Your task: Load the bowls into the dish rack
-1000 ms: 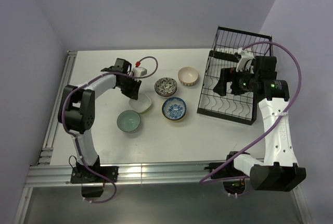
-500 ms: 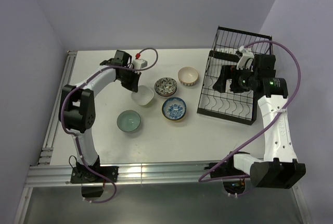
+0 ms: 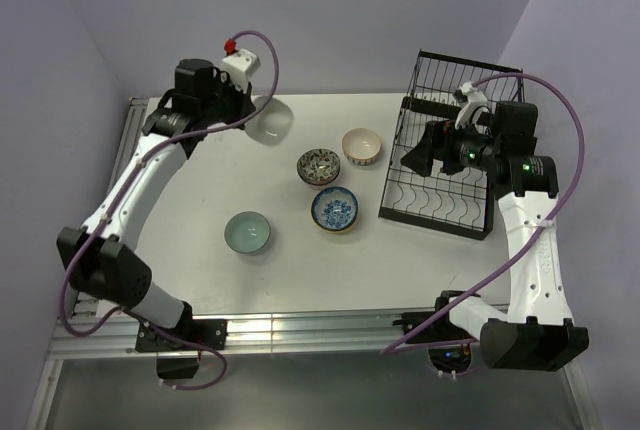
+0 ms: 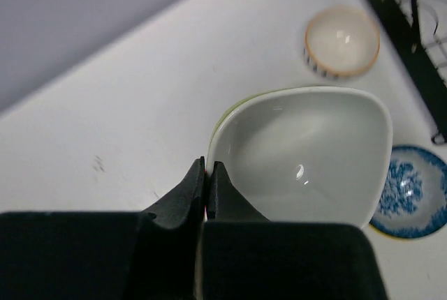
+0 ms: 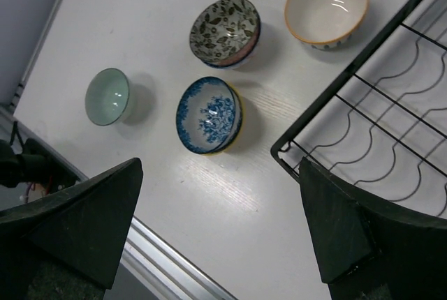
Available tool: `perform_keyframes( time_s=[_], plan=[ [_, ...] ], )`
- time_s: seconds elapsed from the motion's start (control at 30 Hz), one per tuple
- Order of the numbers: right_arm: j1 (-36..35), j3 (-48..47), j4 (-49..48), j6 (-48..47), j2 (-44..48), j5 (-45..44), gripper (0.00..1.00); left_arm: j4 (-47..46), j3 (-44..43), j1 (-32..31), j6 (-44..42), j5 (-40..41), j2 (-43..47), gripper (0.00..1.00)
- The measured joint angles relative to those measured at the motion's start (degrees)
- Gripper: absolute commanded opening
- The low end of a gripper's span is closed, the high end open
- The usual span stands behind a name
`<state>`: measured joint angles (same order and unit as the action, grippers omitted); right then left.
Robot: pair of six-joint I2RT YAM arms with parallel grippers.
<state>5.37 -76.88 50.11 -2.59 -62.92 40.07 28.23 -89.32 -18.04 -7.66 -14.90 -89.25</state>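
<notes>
My left gripper (image 4: 208, 169) is shut on the rim of the plain white bowl (image 4: 307, 153) and holds it in the air over the table's far left (image 3: 270, 122). On the table sit the dark floral bowl (image 3: 320, 165), the cream bowl (image 3: 361, 145), the blue-and-white bowl (image 3: 334, 208) and the teal bowl (image 3: 248, 232). The black wire dish rack (image 3: 450, 190) stands at the right with no bowl in it. My right gripper (image 3: 428, 150) hangs open above the rack's left edge (image 5: 377, 125), nothing between its fingers.
The rack's taller basket section (image 3: 465, 75) is at the far end. A metal rail (image 3: 115, 180) runs along the table's left edge and another along the near edge (image 3: 300, 330). The left arm's purple cable (image 3: 262, 50) arcs above the wrist.
The left gripper shut on the white bowl's rim and lifted it off the table, carrying it up and toward the far left. The right arm barely moved.
</notes>
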Motion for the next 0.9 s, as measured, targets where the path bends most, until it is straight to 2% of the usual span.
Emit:
perform_keyframes(
  time_s=[0.13, 0.2, 0.27, 0.43, 0.67, 0.9],
  plan=[
    [-0.3, 0.0, -1.3, 0.3, 0.0, 4.2, 1.00, -8.9, 3.2, -0.5, -1.2, 0.2, 6.5, 0.00],
    [-0.7, 0.0, -1.8, 0.8, 0.0, 6.8, 1.00, -14.9, 8.1, -1.3, -2.9, 0.2, 10.1, 0.00],
    [-1.3, 0.0, -2.1, 1.2, 0.0, 8.3, 1.00, -22.1, 14.5, -2.9, -5.4, -0.3, 13.7, 0.00],
    [-4.0, 0.0, -3.0, 1.7, 0.0, 12.5, 1.00, -42.5, 37.5, -10.1, -15.7, -2.5, 24.7, 0.00],
    [-11.1, 0.1, -2.5, -0.5, 0.0, 14.7, 1.00, -63.2, 52.8, -19.7, -30.6, -6.1, 29.6, 0.00],
    [-18.9, 1.3, -2.6, -2.4, 0.9, 14.8, 1.00, -80.8, 62.6, -27.7, -44.5, -7.3, 31.1, 0.00]
  ],
)
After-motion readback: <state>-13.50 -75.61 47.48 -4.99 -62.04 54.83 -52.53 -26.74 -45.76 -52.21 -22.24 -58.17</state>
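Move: The left hand holds the white bowl by its rim; the right gripper, its meeting point, is about 35 cm to its right, 14 cm back and 2 cm higher. Some 26 cm below the left hand stand the green bowl, 16 cm back and 3 cm left, and the blue bowl, 9 cm back and 17 cm right. From the right gripper, the white bowl is about 31 cm left, 14 cm ahead and 4 cm lower; the blue bowl is 18 cm left, 5 cm ahead and 28 cm below. Rising about 7 cm at first, the left hand then sweeps back some 20 cm and to the right, sinking slightly, and swings its fingers from forward-and-down to rightward and a little up, keeping its pinch on the white bowl's rim. The right hand, wide open, comes left and back to meet it, turning about 30 degrees counter-clockwise, without reaching the bowl. ##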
